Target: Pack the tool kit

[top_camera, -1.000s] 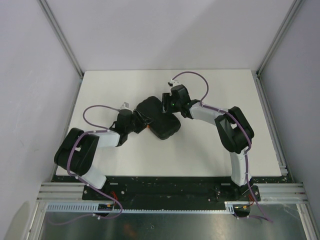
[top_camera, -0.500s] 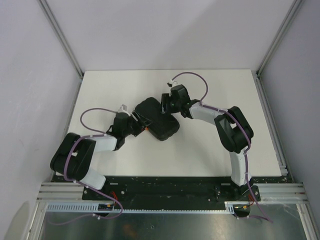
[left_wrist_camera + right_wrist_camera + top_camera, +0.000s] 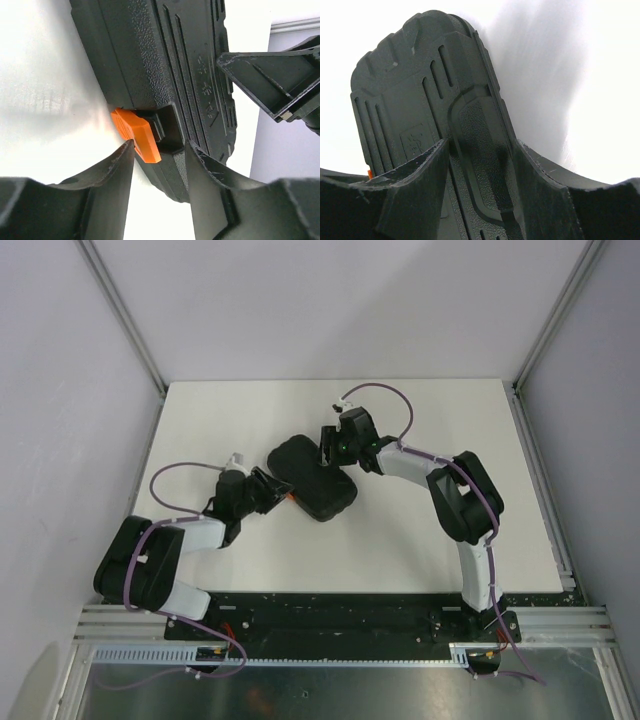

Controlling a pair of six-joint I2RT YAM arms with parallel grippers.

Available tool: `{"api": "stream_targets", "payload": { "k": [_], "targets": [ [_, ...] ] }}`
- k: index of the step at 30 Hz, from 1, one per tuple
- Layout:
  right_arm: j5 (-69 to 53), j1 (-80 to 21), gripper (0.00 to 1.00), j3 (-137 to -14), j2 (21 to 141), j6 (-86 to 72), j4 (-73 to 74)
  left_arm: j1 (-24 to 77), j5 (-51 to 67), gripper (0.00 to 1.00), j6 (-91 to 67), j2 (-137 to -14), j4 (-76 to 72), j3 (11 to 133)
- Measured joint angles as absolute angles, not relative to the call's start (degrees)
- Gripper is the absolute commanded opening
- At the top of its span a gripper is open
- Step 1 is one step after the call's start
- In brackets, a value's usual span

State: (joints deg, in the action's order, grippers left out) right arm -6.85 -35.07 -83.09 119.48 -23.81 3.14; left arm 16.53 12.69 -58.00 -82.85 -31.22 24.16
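The tool kit [image 3: 312, 480] is a black ribbed case lying closed on the white table; its small hand tools are out of view. An orange latch [image 3: 136, 129] sticks out of its near-left edge. My left gripper [image 3: 160, 144] is open, its fingers straddling the case's edge just below the latch, and the left fingertip touches the latch. In the top view the left gripper [image 3: 277, 492] sits at the case's left side. My right gripper [image 3: 481, 142] is clamped across the far edge of the case [image 3: 410, 80], shown from above at the case's back [image 3: 330, 445].
The white table [image 3: 440, 410] is ringed by grey walls and aluminium posts. In the left wrist view the right gripper's finger [image 3: 270, 85] reaches over the far side of the case. The arm bases stand at the near edge.
My left arm has drawn back toward the left and near side, staying by the case's latch edge. The case has shifted slightly left. The right gripper has stayed on the case.
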Motion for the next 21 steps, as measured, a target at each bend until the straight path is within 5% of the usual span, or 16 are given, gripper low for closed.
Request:
{"api": "stream_targets", "payload": {
  "k": [11,21],
  "targets": [
    [-7.14,-35.07,0.56,-83.35,119.74,-24.53,3.25,16.29,12.71,0.16,-57.14,-82.85,-30.76,23.75],
    [-7.11,-35.07,0.56,-83.35,119.79,-24.64,3.27,15.92,13.5,0.0,-56.99,-82.81,-30.55,23.75]
  ]
}}
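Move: The orange latch on the near-left long side of the closed tool case stands just off the left hand's fingertips, about 1 cm ahead, 1 cm to the right and 1 cm below. The black case's middle is roughly 3 cm ahead of that hand, 6 cm to its right and 2 cm lower; the right gripper is about 7 cm ahead and 9 cm right. From the right hand, the latch lies some 9 cm back, 8 cm left and 1 cm below. The orange latch gets pinched at its outer end: the left hand's fingers close from about half open to nearly shut on it, while the hand itself sinks only about half a centimetre and hardly turns. The right hand stays where it is, its part-open fingers still straddling the case's opposite long edge. ##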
